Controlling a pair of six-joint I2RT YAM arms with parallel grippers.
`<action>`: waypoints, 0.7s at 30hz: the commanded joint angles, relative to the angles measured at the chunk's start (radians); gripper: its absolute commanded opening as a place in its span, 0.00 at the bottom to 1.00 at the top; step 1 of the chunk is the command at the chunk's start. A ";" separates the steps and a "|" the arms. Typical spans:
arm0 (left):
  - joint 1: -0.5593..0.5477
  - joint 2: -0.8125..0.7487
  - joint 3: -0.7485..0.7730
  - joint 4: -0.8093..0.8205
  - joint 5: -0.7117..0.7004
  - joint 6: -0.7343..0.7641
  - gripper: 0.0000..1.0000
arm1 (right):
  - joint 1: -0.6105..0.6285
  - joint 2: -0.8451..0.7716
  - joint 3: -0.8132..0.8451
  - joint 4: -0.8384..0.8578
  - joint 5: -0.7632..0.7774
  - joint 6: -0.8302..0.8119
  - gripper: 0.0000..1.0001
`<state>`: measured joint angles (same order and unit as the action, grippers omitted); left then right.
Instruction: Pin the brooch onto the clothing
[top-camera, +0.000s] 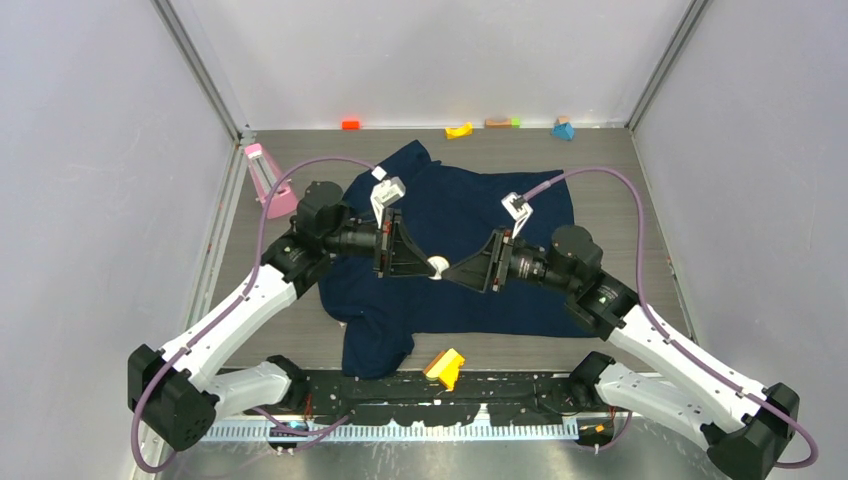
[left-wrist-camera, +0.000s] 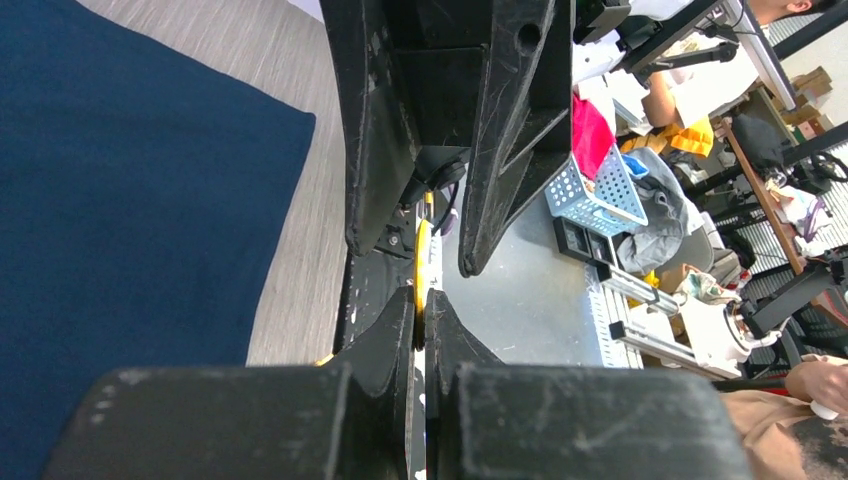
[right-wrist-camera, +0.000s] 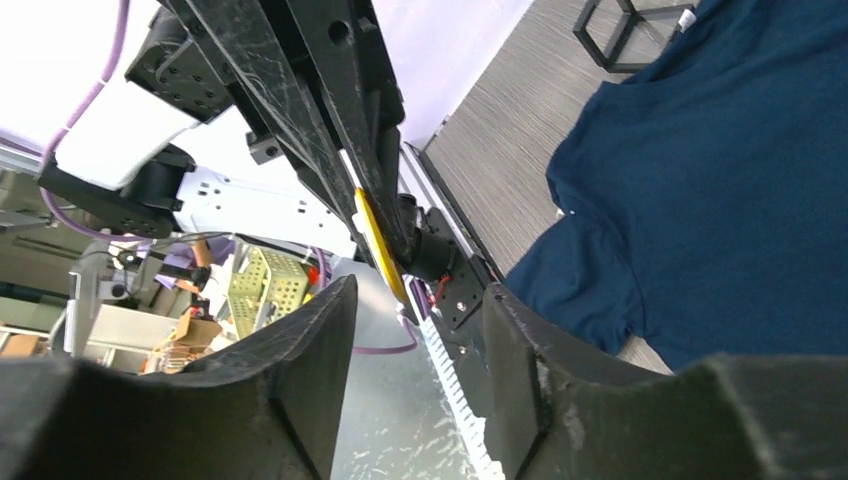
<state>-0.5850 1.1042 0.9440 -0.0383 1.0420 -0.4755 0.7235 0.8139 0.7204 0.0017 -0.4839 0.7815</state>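
The clothing (top-camera: 470, 210) is a dark navy T-shirt lying spread on the table, also in the left wrist view (left-wrist-camera: 120, 200) and the right wrist view (right-wrist-camera: 720, 170). Both arms meet tip to tip above its middle. My left gripper (top-camera: 428, 266) is shut on the brooch (top-camera: 438, 267), whose pale round back shows from above. Its yellow rim (left-wrist-camera: 421, 262) pokes out between my closed left fingertips. My right gripper (top-camera: 452, 272) stands open right in front of it. In the right wrist view the brooch (right-wrist-camera: 376, 240) sits just beyond the spread right fingers (right-wrist-camera: 325, 340), untouched by them.
A yellow wedge block (top-camera: 444, 367) lies by the near edge below the shirt. A pink stand (top-camera: 266, 178) is at the left. Small blocks line the back wall: orange (top-camera: 350, 124), yellow (top-camera: 458, 130), blue (top-camera: 563, 128). Walls close in both sides.
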 joint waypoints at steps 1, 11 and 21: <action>0.001 0.000 -0.002 0.065 0.037 -0.021 0.00 | 0.004 0.000 0.007 0.160 -0.021 0.042 0.51; 0.001 0.004 -0.002 0.065 0.040 -0.023 0.00 | 0.004 0.024 0.027 0.124 -0.081 0.029 0.42; 0.001 0.011 -0.002 0.063 0.046 -0.023 0.00 | 0.005 0.041 0.032 0.115 -0.094 0.030 0.30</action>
<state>-0.5850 1.1130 0.9440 -0.0174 1.0595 -0.4919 0.7235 0.8597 0.7177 0.0750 -0.5636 0.8154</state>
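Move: The brooch is still in the left fingertips, about 1 cm to the right of the left hand point and some 2 cm to the left of the right one. Counted from the right hand, the clothing's middle lies roughly 11 cm ahead, 3 cm to the right and 30 cm below. The yellow block is about 10 cm back, level sideways and some 29 cm below it. Right hand rises about 1.5 cm, sinks back while easing 1 cm left, its fingers narrowing around the still-held brooch. ##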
